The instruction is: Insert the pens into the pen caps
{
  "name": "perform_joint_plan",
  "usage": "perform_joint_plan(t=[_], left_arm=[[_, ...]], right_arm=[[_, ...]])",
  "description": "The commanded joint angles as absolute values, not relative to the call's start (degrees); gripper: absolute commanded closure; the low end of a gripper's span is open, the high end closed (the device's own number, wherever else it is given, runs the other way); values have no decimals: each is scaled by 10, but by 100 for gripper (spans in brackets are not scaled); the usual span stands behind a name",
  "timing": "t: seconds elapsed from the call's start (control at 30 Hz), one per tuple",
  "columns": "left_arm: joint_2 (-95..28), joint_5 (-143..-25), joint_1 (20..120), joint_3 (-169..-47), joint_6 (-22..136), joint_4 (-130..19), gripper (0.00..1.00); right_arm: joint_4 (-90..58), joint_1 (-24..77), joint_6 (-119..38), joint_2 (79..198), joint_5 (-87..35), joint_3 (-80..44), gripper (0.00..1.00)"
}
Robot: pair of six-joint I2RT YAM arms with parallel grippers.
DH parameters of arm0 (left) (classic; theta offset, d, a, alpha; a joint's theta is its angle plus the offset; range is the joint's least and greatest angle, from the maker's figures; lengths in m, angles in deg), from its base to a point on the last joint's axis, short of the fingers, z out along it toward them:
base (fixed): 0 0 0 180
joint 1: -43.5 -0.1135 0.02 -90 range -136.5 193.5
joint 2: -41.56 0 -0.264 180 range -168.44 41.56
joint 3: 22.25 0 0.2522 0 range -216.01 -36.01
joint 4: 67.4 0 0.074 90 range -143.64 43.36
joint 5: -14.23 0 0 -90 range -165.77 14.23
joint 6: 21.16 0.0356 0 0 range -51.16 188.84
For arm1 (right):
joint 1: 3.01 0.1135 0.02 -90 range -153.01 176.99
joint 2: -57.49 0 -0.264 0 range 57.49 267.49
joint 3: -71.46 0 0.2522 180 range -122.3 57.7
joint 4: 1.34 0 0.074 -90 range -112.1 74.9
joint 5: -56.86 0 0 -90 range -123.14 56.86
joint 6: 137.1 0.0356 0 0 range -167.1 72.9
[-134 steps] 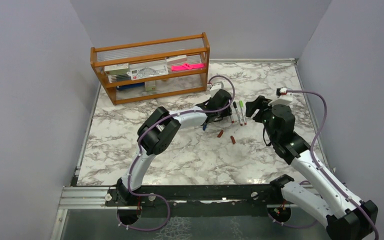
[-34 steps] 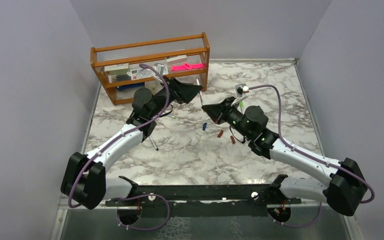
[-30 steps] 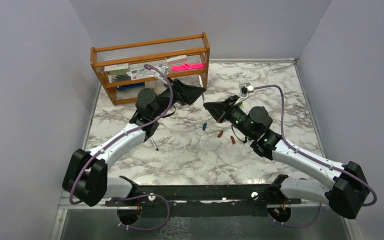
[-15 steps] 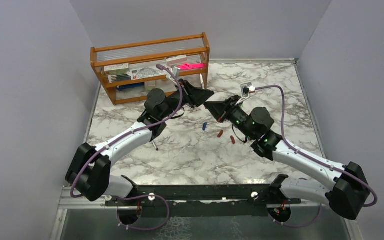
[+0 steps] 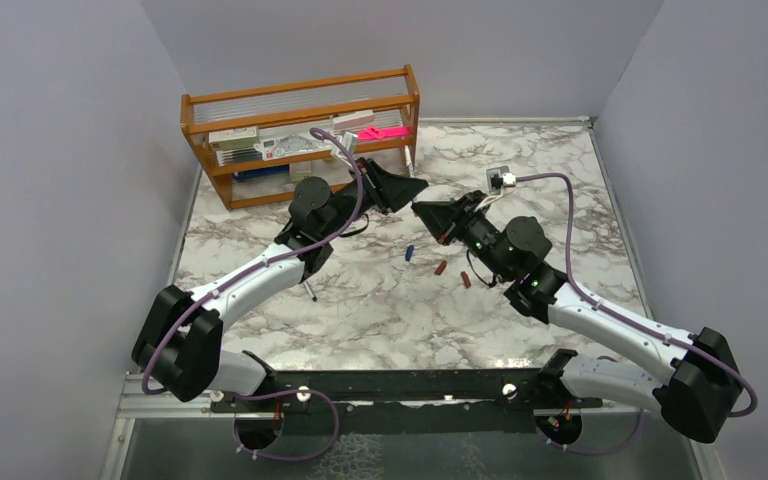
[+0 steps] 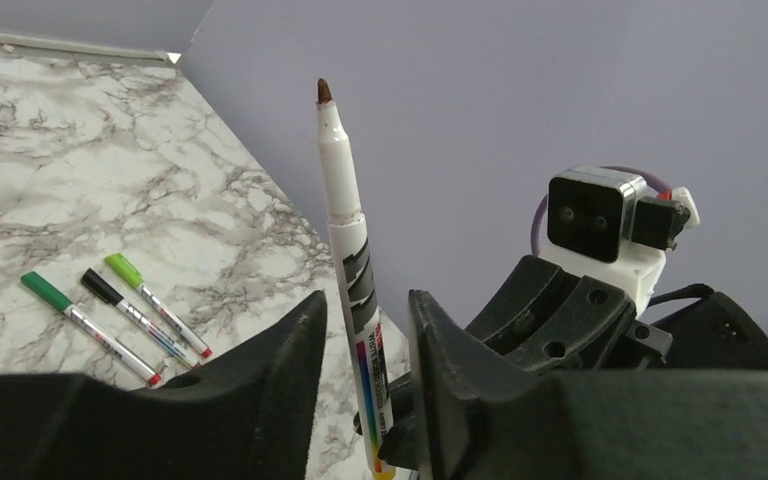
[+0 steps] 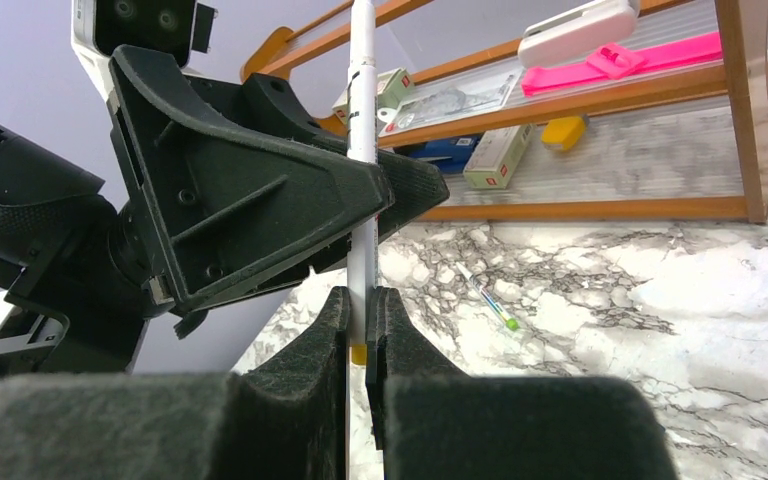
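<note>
A white pen (image 6: 345, 230) with a bare brown tip and a yellow rear end stands upright in mid-air. My right gripper (image 7: 360, 295) is shut on its lower barrel. My left gripper (image 6: 367, 300) stands open round the same pen, a gap on each side of the barrel. In the top view the left gripper (image 5: 412, 187) and the right gripper (image 5: 422, 210) meet nose to nose above the table. Three pen caps lie on the marble: blue (image 5: 409, 253), red (image 5: 441, 267), dark red (image 5: 465, 279). Three capped pens (image 6: 140, 318) lie side by side.
A wooden rack (image 5: 300, 85) with boxes and a pink item stands at the back left. A white pen with a dark end lies beside the left arm. One pen with a green end (image 7: 490, 298) lies on the marble in front of the rack.
My left gripper has risen to meet the right gripper, and its jaws have narrowed round the upright pen. The right gripper has closed on the pen and moved left.
</note>
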State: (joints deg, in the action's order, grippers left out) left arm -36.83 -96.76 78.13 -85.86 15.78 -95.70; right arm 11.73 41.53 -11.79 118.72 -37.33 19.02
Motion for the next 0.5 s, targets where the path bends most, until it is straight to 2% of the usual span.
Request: perform_joint_plan(t=[0.0,0.03,0.1,0.17,0.2,0.33,0.37,0.47], left_arm=[[-366,-949,783,-862,144,-983,68],[-365,-946,783,-862,144,-983,74],[-363,-941,783,-863,149,-983,91],[-363,-940,783,-864,161,-983,100],[-364,-942,783,-866,173,-982,100],[-365,-953,776,-861,231,-979,100],[-364,-961,774,-857,255,-979,100],[-354,-957,763,-838,307,-969,100]], right_arm=[[136,416,-126,1189,-382,192,98],[136,416,-126,1191,-381,193,99],[133,416,-127,1195,-378,192,98],[121,416,-136,1201,-374,184,99],[111,416,-144,1204,-373,178,94],[49,416,-192,1200,-387,155,65],[18,416,-205,1201,-402,145,62],[-107,412,-241,1231,-454,100,60]])
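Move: The uncapped marker stands upright, brown tip up, between the left hand's still-open fingers, its middle about 1 cm above that hand. The right hand pinches its lower end, with the marker's middle some 5 cm straight above that hand. On the table, about 30 cm below the left hand, lie the blue cap, roughly 4 cm ahead and level sideways, and a red cap about 1 cm ahead and 7 cm right. Nearly in place, the left hand first shuts its fingers from both sides on the marker, above the right hand's grip, then keeps hold while easing about 1 cm forward. Only once the left has closed do the right fingers open to let go of the lower end; that hand sinks nearly 2 cm, edging slightly forward and rolling about 10 degrees, left side down. ##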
